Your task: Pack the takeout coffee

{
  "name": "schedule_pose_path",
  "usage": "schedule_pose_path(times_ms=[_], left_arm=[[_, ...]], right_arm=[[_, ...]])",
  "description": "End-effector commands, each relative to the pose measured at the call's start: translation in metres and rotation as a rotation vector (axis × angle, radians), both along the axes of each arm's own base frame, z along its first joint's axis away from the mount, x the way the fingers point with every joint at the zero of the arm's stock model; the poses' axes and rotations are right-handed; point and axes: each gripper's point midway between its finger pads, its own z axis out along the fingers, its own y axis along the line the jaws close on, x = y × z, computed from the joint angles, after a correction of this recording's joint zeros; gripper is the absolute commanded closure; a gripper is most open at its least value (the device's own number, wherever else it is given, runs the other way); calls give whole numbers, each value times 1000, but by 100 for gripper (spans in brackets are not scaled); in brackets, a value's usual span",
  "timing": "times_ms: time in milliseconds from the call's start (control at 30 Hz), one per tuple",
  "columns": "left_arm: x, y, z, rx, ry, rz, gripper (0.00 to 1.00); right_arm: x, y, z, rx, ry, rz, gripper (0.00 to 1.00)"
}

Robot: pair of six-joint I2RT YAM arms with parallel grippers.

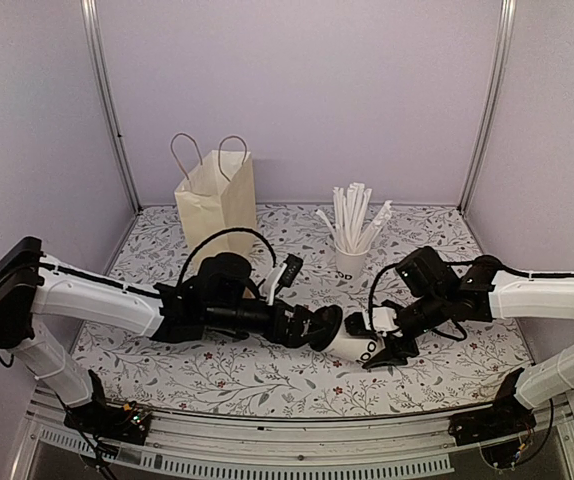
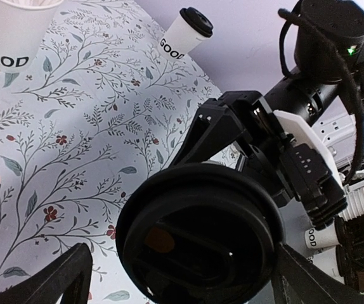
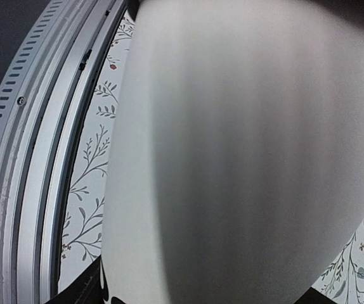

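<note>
The takeout coffee, a white paper cup with dark lettering and a black lid, is held tilted on its side just above the table's front middle. My right gripper is shut on its lower body, and the white cup wall fills the right wrist view. My left gripper is open, its fingers standing either side of the lid, with a gap showing on the left. The cup's base is hidden.
A tan paper bag with handles stands at the back left. A white cup full of straws stands at the back middle. Another lidded white cup shows far off in the left wrist view. The floral table ends at a metal rail.
</note>
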Motion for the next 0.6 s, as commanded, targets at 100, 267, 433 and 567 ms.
schedule_pose_path(times_ms=[100,267,433,567], left_arm=[[-1,-10,8,-40,10,-43,8],[-3,-9,12,-62,7,-59,20],[0,-1,15,-41,-5,-50,24],[9,16,19,72,-81,-5,25]], right_arm=[[-1,5,10,43,-20,14,30],[3,6,9,42,-30,-4,28],[13,2,8,38,-57,-59,9],[25,-11,11,53,-54,-122,1]])
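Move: The lidded coffee cup lies tilted in the right fingers, its lid facing the open left fingers. Its middle is about 6 cm to the left hand's right, 1 cm back and 2 cm lower. From the right hand, it is roughly 3 cm left, 1 cm forward and 2 cm up. From the left hand, the straw cup stands some 18 cm ahead, 8 cm right and 10 cm below; the cup carrier is about 20 cm left, 4 cm ahead and 13 cm below. The left fingers close about a quarter of their range onto the lid end of the cup and take hold of it, the hand staying within about half a centimetre of its place. Once they have closed around it, the right fingers, still pinching the cup's body at the start, spread nearly fully open and let go, that hand easing only some 1 cm forward. ##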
